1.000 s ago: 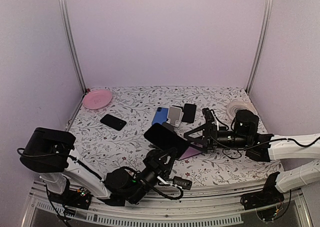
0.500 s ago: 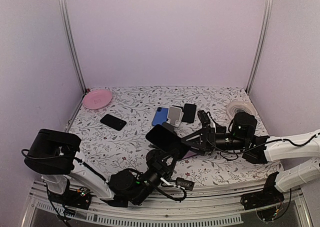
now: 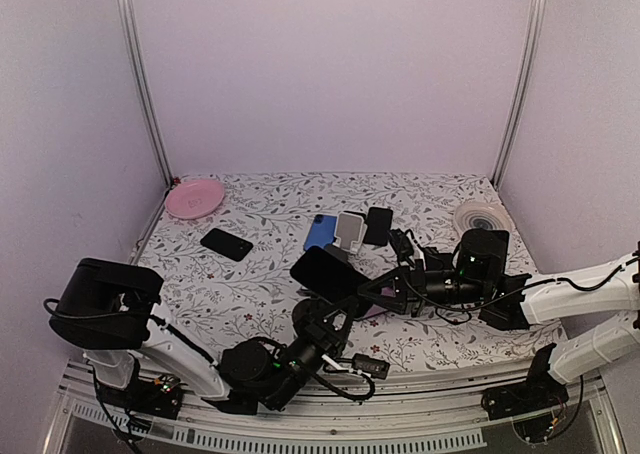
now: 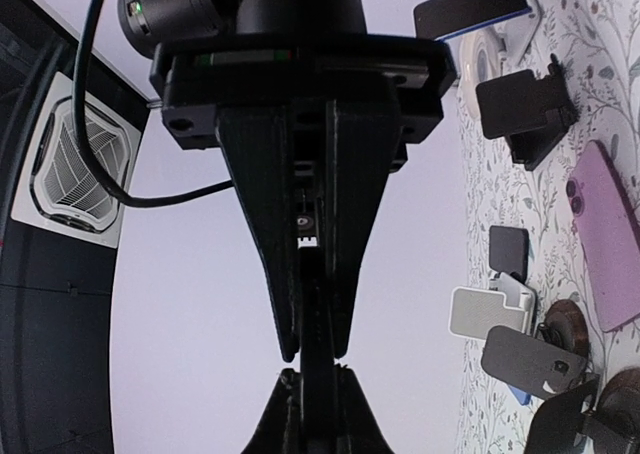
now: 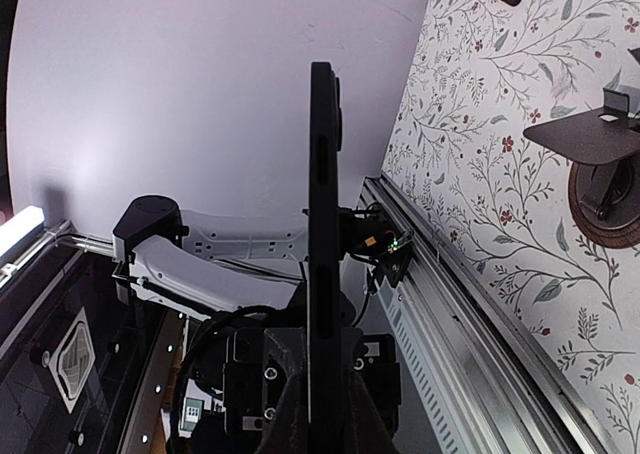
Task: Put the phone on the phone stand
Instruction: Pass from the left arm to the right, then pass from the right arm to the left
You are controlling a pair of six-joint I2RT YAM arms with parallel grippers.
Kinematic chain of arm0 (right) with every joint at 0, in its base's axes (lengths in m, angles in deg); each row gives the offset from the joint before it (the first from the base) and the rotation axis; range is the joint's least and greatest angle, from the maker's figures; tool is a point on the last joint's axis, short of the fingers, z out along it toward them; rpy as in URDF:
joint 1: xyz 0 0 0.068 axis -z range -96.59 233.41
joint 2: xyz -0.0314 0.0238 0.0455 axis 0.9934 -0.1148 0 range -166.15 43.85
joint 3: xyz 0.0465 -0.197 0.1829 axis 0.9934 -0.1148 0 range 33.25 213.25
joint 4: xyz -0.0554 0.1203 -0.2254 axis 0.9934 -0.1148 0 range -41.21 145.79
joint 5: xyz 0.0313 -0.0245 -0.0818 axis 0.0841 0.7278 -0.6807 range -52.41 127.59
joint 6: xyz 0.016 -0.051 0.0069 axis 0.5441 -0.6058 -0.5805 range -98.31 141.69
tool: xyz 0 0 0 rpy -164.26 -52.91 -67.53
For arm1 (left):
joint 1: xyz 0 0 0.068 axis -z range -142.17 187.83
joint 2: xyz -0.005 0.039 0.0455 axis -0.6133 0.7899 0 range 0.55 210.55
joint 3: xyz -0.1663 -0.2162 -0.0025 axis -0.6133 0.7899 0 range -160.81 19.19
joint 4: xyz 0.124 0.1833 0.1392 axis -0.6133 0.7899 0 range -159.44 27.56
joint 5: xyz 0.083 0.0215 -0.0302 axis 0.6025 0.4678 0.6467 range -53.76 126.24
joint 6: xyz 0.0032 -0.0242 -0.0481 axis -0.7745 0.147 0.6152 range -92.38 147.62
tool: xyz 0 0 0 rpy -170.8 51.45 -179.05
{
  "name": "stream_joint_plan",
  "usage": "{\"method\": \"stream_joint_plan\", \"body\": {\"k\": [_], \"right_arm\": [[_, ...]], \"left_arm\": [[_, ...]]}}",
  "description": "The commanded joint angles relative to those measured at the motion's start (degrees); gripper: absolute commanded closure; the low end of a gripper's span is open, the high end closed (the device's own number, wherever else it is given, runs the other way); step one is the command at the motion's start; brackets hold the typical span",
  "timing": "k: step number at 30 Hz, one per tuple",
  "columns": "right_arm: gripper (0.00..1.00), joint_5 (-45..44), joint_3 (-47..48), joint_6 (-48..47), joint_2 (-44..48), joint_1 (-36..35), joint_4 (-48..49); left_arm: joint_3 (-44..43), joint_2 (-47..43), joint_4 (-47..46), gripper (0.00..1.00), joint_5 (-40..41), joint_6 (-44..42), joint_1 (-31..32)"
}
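Observation:
A black phone [image 3: 328, 272] is held tilted above the table's near middle. My left gripper [image 3: 322, 312] is shut on its lower edge from below. My right gripper [image 3: 384, 291] reaches in from the right and is shut on its right end. The left wrist view shows the phone [image 4: 313, 369] edge-on between my left gripper [image 4: 312, 389] and the right gripper [image 4: 312, 346]. Seen from the right wrist, the phone [image 5: 321, 224] rises edge-on out of my right gripper [image 5: 322, 399]. A white phone stand [image 3: 349, 229] [image 4: 488, 311] stands behind the phone.
A dark stand on a round brown base [image 5: 600, 189] [image 4: 548, 359] sits close by. A purple phone [image 3: 378, 306], a blue phone [image 3: 318, 232] and two black phones [image 3: 378, 224] [image 3: 225, 243] lie around. A pink plate [image 3: 195, 197] is back left, a white round dish [image 3: 480, 214] back right.
My right gripper moved left to the phone and closed on its right end. The left gripper kept its hold, and the phone barely shifted.

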Motion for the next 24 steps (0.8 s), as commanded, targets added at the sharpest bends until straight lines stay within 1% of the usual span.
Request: {"method": "stream_joint_plan", "body": {"k": [1,2,6,8,9,11,13,16,19,21,24], "right_arm": [[0.97,-1.46,-0.82,-2.83,0.4,-0.31,2.67],[0.98,-1.74,-0.93,-2.98,0.68,-0.39,2.63],[0.98,-4.19,-1.43,-4.13,2.32,-0.33,1.73],[0.98,-6.25,-1.67,-5.47,3.86,-0.32,-0.08],[0.98,-7.93,-1.76,-6.45,5.26,-0.32,-1.49],[0.98,-11.42,-2.07,-8.49,7.87,-0.38,-4.31],[0.98,-14.38,-2.54,-9.88,10.47,-0.38,-6.28],[0.98,-17.61,-3.1,-11.11,13.79,-0.38,-7.9],[0.98,-19.52,-3.09,-11.83,16.0,-0.35,-8.92],[0.98,-20.42,-3.03,-12.21,16.95,-0.33,-9.38],[0.98,-21.63,-2.96,-12.66,17.91,-0.34,-9.77]], "left_arm": [[-2.39,0.2,-16.58,0.93,2.13,2.04,0.42],[-2.54,-0.07,-16.58,0.86,2.56,2.55,0.36],[-2.25,-1.44,-16.58,0.44,3.99,4.5,0.37],[-1.98,-1.63,-16.55,0.25,4.72,4.75,0.44],[-1.84,-1.61,-16.57,0.18,5.16,4.79,0.51],[-1.63,-1.6,-16.5,0.08,6.06,5.5,0.62],[-1.16,-1.8,-16.24,0.04,6.8,7.31,0.88],[-0.75,-2.53,-13.35,0.03,8.3,11.49,0.97],[-0.46,-4.18,-8.95,0.03,9.54,17.63,1.23],[-0.38,-6.1,-3.31,0.03,10.2,23.35,1.43],[-0.38,-9.86,7.48,0.03,10.49,35.06,1.47]]}}
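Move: Both hands hold the phone: its middle is about 3 cm ahead and 6 cm left of the right hand, roughly 5 cm ahead and 3 cm left of the left one, near fingertip height. From the right hand, on the table some 17 cm below, the pink phone lies about 10 cm ahead and 3 cm right. The black stand is roughly 19 cm ahead, 5 cm left and 14 cm below; the white stand some 8 cm beyond it and 2 cm farther right. Left fingers open and free the phone; the right hand keeps its pinch, drawing away about 5 cm right, forward, up. ##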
